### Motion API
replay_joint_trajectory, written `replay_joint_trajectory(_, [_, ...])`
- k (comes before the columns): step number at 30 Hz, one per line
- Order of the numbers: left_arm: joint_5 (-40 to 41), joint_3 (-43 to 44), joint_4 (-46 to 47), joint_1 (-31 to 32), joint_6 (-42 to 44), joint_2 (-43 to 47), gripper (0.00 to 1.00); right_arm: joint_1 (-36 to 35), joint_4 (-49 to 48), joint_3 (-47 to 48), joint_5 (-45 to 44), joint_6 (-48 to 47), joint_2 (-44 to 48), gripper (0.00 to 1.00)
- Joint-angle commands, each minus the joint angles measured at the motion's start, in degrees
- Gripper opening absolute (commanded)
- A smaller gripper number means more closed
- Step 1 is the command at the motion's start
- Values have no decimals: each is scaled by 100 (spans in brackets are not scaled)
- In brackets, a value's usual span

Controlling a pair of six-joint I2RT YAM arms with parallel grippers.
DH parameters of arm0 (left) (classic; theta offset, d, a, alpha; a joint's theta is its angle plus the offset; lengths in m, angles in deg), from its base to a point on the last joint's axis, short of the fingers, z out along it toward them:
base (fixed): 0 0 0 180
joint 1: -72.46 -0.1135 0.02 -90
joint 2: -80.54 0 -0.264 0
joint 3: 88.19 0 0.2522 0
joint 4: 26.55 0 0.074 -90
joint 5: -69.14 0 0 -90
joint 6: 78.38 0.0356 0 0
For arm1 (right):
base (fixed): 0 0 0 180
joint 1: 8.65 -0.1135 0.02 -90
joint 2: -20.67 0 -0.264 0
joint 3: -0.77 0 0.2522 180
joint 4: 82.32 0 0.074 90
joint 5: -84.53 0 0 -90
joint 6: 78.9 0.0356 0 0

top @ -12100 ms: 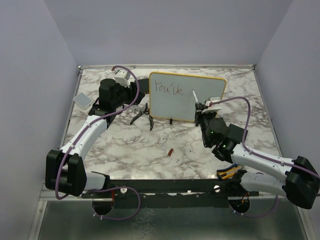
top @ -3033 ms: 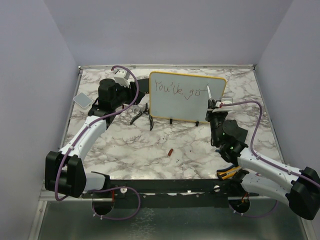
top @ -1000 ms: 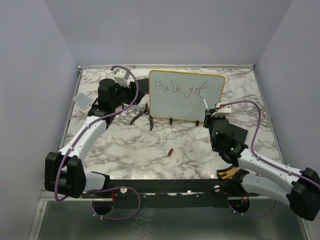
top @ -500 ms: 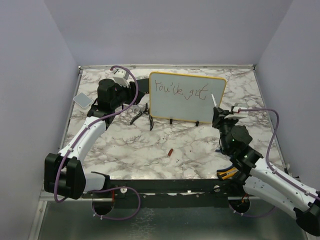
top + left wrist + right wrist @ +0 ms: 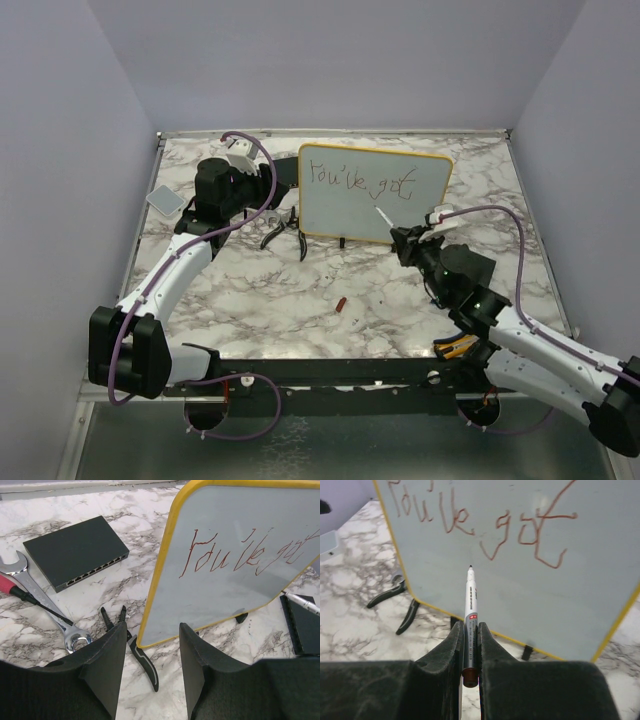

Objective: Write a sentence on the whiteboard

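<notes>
The whiteboard (image 5: 345, 218), white with a yellow frame, stands upright at the back middle of the table. The sentence (image 5: 360, 180) reads "You've got" in one line; it also shows in the left wrist view (image 5: 240, 555) and the right wrist view (image 5: 485, 522). My right gripper (image 5: 405, 243) is shut on a white marker (image 5: 470, 605). The marker's tip points at the bare board below the writing, and contact is unclear. My left gripper (image 5: 150, 640) is open and empty by the board's lower left corner (image 5: 145, 640).
A black box (image 5: 75, 550), a wrench (image 5: 30, 587) and a red-handled screwdriver (image 5: 10, 586) lie left of the board. Pliers (image 5: 280, 232) lie at its lower left foot. A small red piece (image 5: 341, 303) lies mid-table, and a grey pad (image 5: 165, 199) far left.
"got" has been added after "You've". My right gripper with the marker has moved from the board's right end down and left, below the written line. The left arm has not moved.
</notes>
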Motion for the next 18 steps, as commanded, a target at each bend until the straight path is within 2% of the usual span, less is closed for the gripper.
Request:
replay_joint_trajectory(1, [84, -87, 73, -46, -12, 110, 48, -239, -824, -105, 725, 283, -451, 1])
replay_joint_trajectory(11, [71, -87, 65, -47, -6, 106, 48, -838, -2436, 281, 534, 25, -2487, 1])
replay_joint_trajectory(18, [61, -87, 64, -45, -8, 95, 48, -965, -3252, 523, 141, -165, -3284, 1])
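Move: From the right hand, which still holds the marker, the whiteboard's blank lower left lies about 9 cm ahead, 16 cm to the left and 5 cm lower. The word "got" is some 11 cm ahead, 2 cm right and 2 cm higher; the board's left black foot is about 6 cm ahead, 11 cm left and 13 cm below. From the left hand, that blank area is roughly 8 cm right, 1 cm back and 7 cm below. The right hand carries the marker about 11 cm left, sinking 6, towards the board's blank lower left. ##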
